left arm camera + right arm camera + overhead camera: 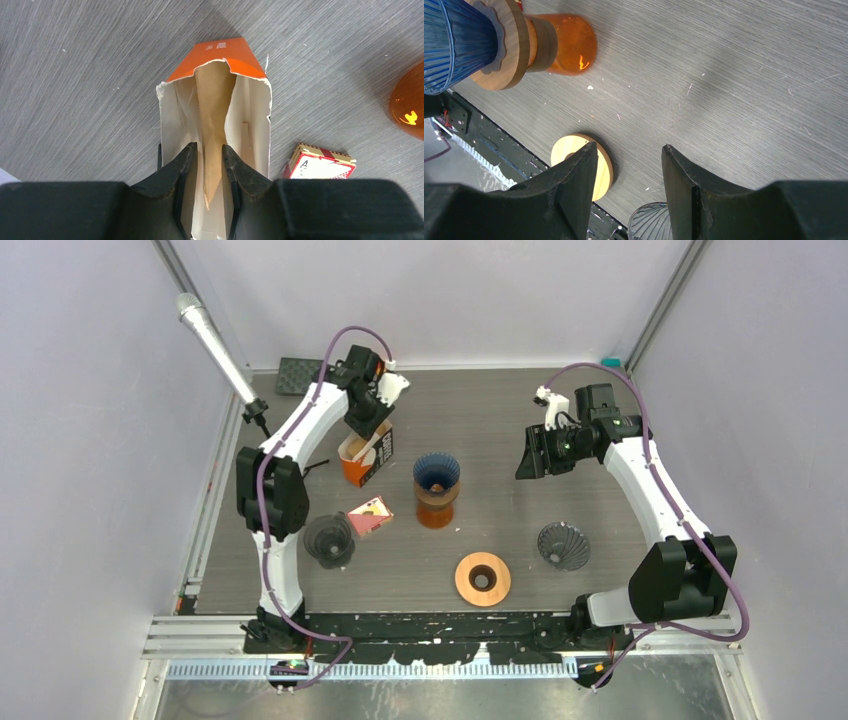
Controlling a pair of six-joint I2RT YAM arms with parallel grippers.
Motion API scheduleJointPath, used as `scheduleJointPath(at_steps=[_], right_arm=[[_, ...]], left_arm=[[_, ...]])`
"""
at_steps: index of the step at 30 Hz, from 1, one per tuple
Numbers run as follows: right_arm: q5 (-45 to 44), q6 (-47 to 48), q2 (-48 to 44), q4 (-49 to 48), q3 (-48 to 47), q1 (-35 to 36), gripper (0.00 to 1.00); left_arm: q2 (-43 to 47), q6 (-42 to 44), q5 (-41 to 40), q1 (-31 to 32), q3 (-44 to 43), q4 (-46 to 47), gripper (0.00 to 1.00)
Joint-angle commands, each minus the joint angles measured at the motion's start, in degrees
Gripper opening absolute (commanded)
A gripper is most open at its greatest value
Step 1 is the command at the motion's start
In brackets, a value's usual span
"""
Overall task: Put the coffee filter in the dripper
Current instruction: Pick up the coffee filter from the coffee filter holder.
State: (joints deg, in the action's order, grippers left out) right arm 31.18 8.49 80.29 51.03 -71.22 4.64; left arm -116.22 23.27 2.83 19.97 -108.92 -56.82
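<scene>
An open orange-and-white filter box (220, 55) stands at the back left of the table. A brown paper coffee filter (214, 100) sticks up inside it. My left gripper (208, 146) reaches down into the box mouth, its two fingers closing on either side of the filter. From above, the left gripper (365, 425) hangs over the box (362, 455). The blue ribbed dripper (437, 472) sits on a wooden collar over an orange glass carafe at the table's middle, with nothing in it. My right gripper (528, 462) hovers to its right, open and holding nothing, as the right gripper (630, 146) in the wrist view confirms.
A black dripper (329, 538) stands near the left arm, and a smoky glass dripper (564, 545) near the right arm. A wooden ring (483, 578) lies near the front edge. A small red-and-white card box (371, 516) lies left of the carafe.
</scene>
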Motion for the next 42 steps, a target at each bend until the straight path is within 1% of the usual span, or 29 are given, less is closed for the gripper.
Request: scheduleJointPath(at_steps=[1, 3, 5, 9, 11, 21, 33, 37, 40, 42], right_arm=[[0.3, 0.6, -0.1, -0.2, -0.6, -0.2, 0.55], [0.3, 0.6, -0.1, -0.2, -0.6, -0.2, 0.55], [0.3, 0.6, 0.0, -0.1, -0.6, -0.2, 0.55], [0.3, 0.6, 0.0, -0.1, -0.6, -0.2, 0.55], [0.3, 0.6, 0.0, -0.1, -0.6, -0.2, 0.55], [0.6, 0.6, -0.3, 0.0, -0.8, -0.2, 0.55], [2.4, 0.7, -1.2, 0.1, -1.5, -0.2, 0.55], [6.0, 1.9, -0.8, 2.4, -6.3, -0.1, 0.55], [9.1, 4.3, 0.2, 6.7, -14.0, 0.9, 0.55], [10.3, 5.3, 1.0, 8.4, -19.4, 2.6, 0.56]], left_arm=[[-0.4, 1.0, 0.1, 0.2, -0.7, 1.0, 0.25], [-0.6, 0.9, 0.2, 0.2, -1.0, 0.9, 0.22], [-0.7, 1.0, 0.3, 0.2, -1.3, 0.5, 0.18], [-0.7, 1.1, 0.8, 0.2, -1.8, 0.0, 0.04], [-0.6, 1.2, 0.8, 0.2, -2.2, -0.3, 0.0], [3.2, 1.4, 0.5, 0.2, -5.6, -3.1, 0.0], [10.8, 1.6, 1.3, 0.2, -5.3, -4.4, 0.0], [14.8, 2.3, 1.9, 0.2, -5.9, -4.4, 0.0], [18.3, 2.7, 4.6, 0.2, -6.5, -5.0, 0.0], [21.0, 2.7, 7.8, 0.2, -6.4, -5.8, 0.0]])
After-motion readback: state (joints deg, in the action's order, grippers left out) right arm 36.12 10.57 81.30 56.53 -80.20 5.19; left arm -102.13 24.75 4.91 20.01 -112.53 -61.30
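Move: The coffee filter stands on edge in the open orange-and-black filter holder, already between the left fingers, its middle about 3 cm below the left hand, 1 cm ahead and 1 cm right. The holder's middle is directly below, some 6 cm down and 1 cm left. A card pack lies about 12 cm back and 11 cm below; the blue dripper is roughly 12 cm back and 13 cm right, near hand height. From the right hand the filter is about 14 cm ahead, 35 cm left and 7 cm below. Ease the left gripper down barely half a centimetre and shut its slightly open fingers on the coffee filter, pinching the paper between the pads. Then draw it up out of the holder by about 11 cm, gathering speed, drifting back 2 cm as the fingertips tip outward some 10 degrees. Late on, start the open, empty right gripper rising about 3 cm. ##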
